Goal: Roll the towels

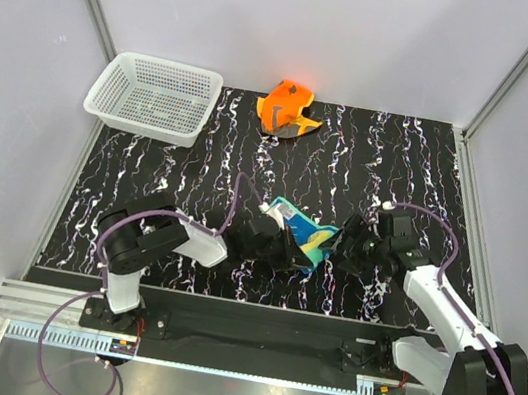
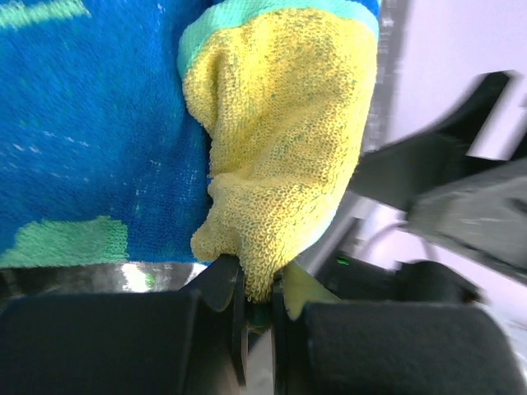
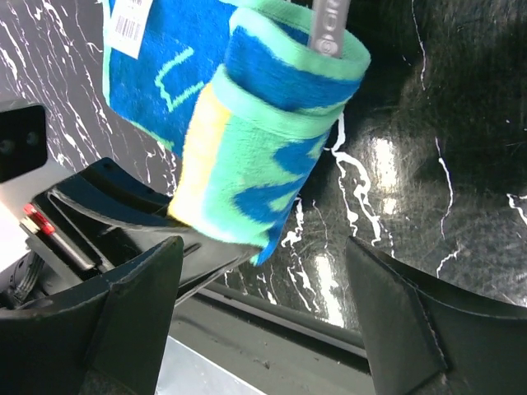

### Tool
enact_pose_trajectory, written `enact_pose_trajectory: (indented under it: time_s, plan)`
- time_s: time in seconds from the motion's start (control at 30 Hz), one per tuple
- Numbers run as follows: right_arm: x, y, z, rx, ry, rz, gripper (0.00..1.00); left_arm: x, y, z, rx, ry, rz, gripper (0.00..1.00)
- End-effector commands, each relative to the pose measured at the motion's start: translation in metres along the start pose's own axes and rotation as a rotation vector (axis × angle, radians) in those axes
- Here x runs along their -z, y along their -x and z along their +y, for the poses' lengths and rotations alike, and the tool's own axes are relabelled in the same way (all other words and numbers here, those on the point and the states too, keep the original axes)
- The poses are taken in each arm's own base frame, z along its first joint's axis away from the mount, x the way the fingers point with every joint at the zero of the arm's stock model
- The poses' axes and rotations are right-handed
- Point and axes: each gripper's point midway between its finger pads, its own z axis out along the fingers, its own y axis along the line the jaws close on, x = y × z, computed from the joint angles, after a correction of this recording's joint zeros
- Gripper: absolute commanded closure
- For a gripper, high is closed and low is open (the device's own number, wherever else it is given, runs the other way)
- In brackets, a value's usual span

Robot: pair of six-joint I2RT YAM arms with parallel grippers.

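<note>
The yellow towel (image 1: 305, 233) with its blue and teal back lies partly rolled near the table's front middle, between both grippers. My left gripper (image 2: 262, 303) is shut on a fold of its yellow side (image 2: 280, 140); the blue back (image 2: 90, 140) spreads to the left. In the right wrist view the rolled end (image 3: 263, 156) hangs just beyond my right gripper (image 3: 263, 309), which is open, its fingers (image 3: 140, 304) wide apart and off the cloth. The orange towel (image 1: 289, 108) lies crumpled at the far edge of the table, away from both arms.
A white mesh basket (image 1: 154, 96) stands at the far left corner of the black marbled table (image 1: 420, 173). Grey walls close in the left, right and back sides. A white label (image 3: 130, 25) hangs on the yellow towel's blue side.
</note>
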Motion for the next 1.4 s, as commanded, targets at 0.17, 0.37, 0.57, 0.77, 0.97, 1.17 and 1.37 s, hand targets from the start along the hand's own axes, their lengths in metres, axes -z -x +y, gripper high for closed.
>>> enact_pose_trajectory:
  time_s: [0.17, 0.37, 0.57, 0.77, 0.97, 1.17, 1.37]
  plan:
    - [-0.014, 0.005, 0.01, -0.014, 0.152, -0.077, 0.15, 0.009, -0.005, -0.044, 0.254, -0.259, 0.105, 1.0]
    - [-0.031, 0.009, 0.006, -0.02, 0.174, -0.099, 0.15, 0.006, -0.009, -0.039, 0.357, -0.286, 0.133, 1.0]
    - [-0.043, 0.011, 0.0, -0.029, 0.166, -0.104, 0.18, 0.011, -0.007, -0.046, 0.437, -0.371, 0.149, 1.0]
    - [-0.051, 0.013, 0.0, -0.019, 0.174, -0.105, 0.33, 0.015, -0.007, -0.045, 0.488, -0.378, 0.158, 1.0]
    - [-0.055, 0.014, 0.002, 0.015, 0.183, -0.088, 0.62, 0.024, -0.007, -0.047, 0.528, -0.413, 0.164, 1.0]
    - [-0.051, 0.016, 0.005, 0.057, 0.149, -0.076, 0.7, 0.021, -0.016, -0.039, 0.435, -0.353, 0.179, 0.69]
    - [-0.041, 0.014, 0.007, 0.112, 0.082, -0.046, 0.71, 0.021, -0.024, -0.019, 0.266, -0.182, 0.174, 0.41]
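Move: The left hand still pinches the roll's near end; the roll's middle lies about 4 cm ahead, 3 to its right and 1 below. From the open right hand it is some 2 cm ahead, 3 left and 5 down. The unrolled blue part of the towel lies about 4 cm ahead and 12 left of the right hand, 8 down; the grey strap at the roll's far end is roughly 6 cm straight ahead, 4 down. The orange towel is about 26 ahead, 17 left. Keeping its pinch on the near end, the left hand twists some 35 degrees about its fingers, turning the roll's top forward and left towards the unrolled part, while the open right hand sinks about 4 cm, then reaches some 2 to 3 cm forward and left and closes around the roll. Only with the right fingers pinching it does the left gripper open about halfway, let go and start to ease back, as the right hand begins to lift by under a centimetre. ##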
